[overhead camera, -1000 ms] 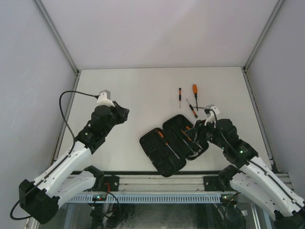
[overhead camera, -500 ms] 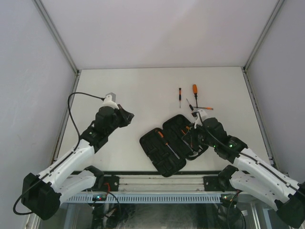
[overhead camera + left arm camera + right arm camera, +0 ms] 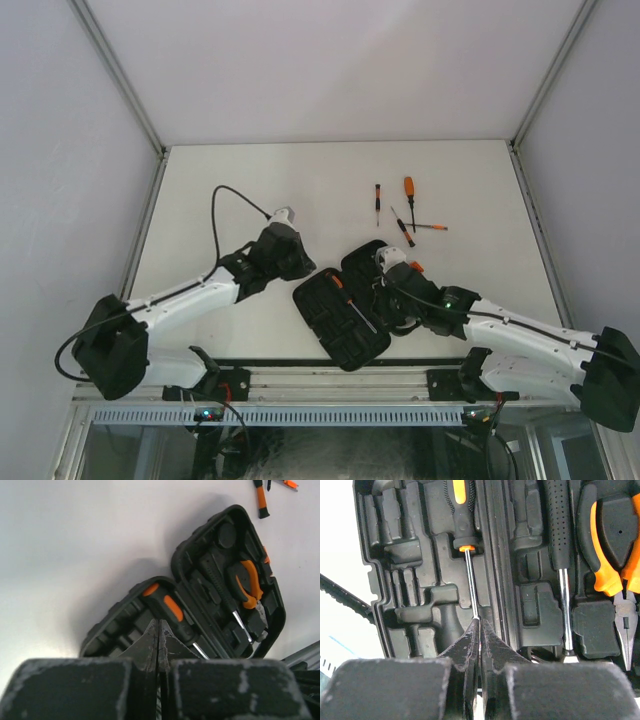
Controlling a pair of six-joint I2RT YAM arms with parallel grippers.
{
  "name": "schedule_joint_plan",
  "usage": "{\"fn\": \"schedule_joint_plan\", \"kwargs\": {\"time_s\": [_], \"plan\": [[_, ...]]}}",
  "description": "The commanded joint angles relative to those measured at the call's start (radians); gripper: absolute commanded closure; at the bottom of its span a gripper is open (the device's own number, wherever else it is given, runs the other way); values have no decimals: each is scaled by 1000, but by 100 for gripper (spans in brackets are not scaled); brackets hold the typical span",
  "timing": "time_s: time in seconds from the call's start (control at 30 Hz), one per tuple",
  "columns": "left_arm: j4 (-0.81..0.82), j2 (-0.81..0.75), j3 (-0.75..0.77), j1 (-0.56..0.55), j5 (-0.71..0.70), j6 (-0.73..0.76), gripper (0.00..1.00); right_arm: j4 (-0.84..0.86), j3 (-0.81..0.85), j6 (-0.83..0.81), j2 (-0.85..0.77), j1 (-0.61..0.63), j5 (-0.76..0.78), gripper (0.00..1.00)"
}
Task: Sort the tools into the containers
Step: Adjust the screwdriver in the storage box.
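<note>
The black case (image 3: 322,318) lies open near the table's front edge. Its left half holds an orange-and-black screwdriver (image 3: 462,520); its right half holds orange-handled pliers (image 3: 607,560) and a black-gripped tool with a metal shaft (image 3: 559,535). My left gripper (image 3: 159,625) is shut, above the table just short of the left half's back edge. My right gripper (image 3: 480,622) is shut too, its tips at the end of the screwdriver's shaft, with nothing seen between them. Several loose screwdrivers (image 3: 407,190) lie on the table behind the case.
The left arm (image 3: 200,292) stretches in from the left, the right arm (image 3: 500,325) from the right, and only the right one reaches over the case. Grey walls close in the white table (image 3: 260,190). A metal rail (image 3: 330,372) runs along the front edge.
Both arms have swung inward toward the case. The left gripper came from the open table on the left, the right from the case's right edge. Both grippers closed.
</note>
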Motion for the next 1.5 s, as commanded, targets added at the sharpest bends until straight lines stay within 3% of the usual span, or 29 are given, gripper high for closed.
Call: {"fn": "schedule_joint_plan", "kwargs": {"time_s": [0.0, 0.3, 0.67, 1.47], "plan": [[-56, 93, 151, -54, -52, -61, 100, 28, 35, 37, 6, 37, 78, 100], [-275, 301, 364, -129, -99, -55, 98, 10, 35, 47, 29, 54, 102, 100], [-345, 387, 437, -154, -133, -71, 70, 17, 33, 50, 53, 71, 102, 100], [-365, 528, 520, -154, -153, -78, 71, 22, -1, 74, -8, 86, 87, 100]]}}
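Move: Lying in the near half of the open storage box, the screwdriver's handle is about 6 cm right of the left hand, 4 cm back and 9 cm below. The hammer lies about 17 cm right and 7 cm back, the pliers about 20 cm right and 5 cm back, both similarly low. From the right hand, that handle is some 9 cm left, 6 cm ahead and 5 cm below, with its shaft's middle about 4 cm left and level. Swinging about 5 cm to the right, then sinking some 5.5 cm in all towards the screwdriver's handle, the left hand rolls and tips steeper by about 20 degrees. Its shut fingers open to nearly a third, straddling the handle from above. The right hand, still shut, stays low by the shaft, dips about 1 cm and comes back up. ##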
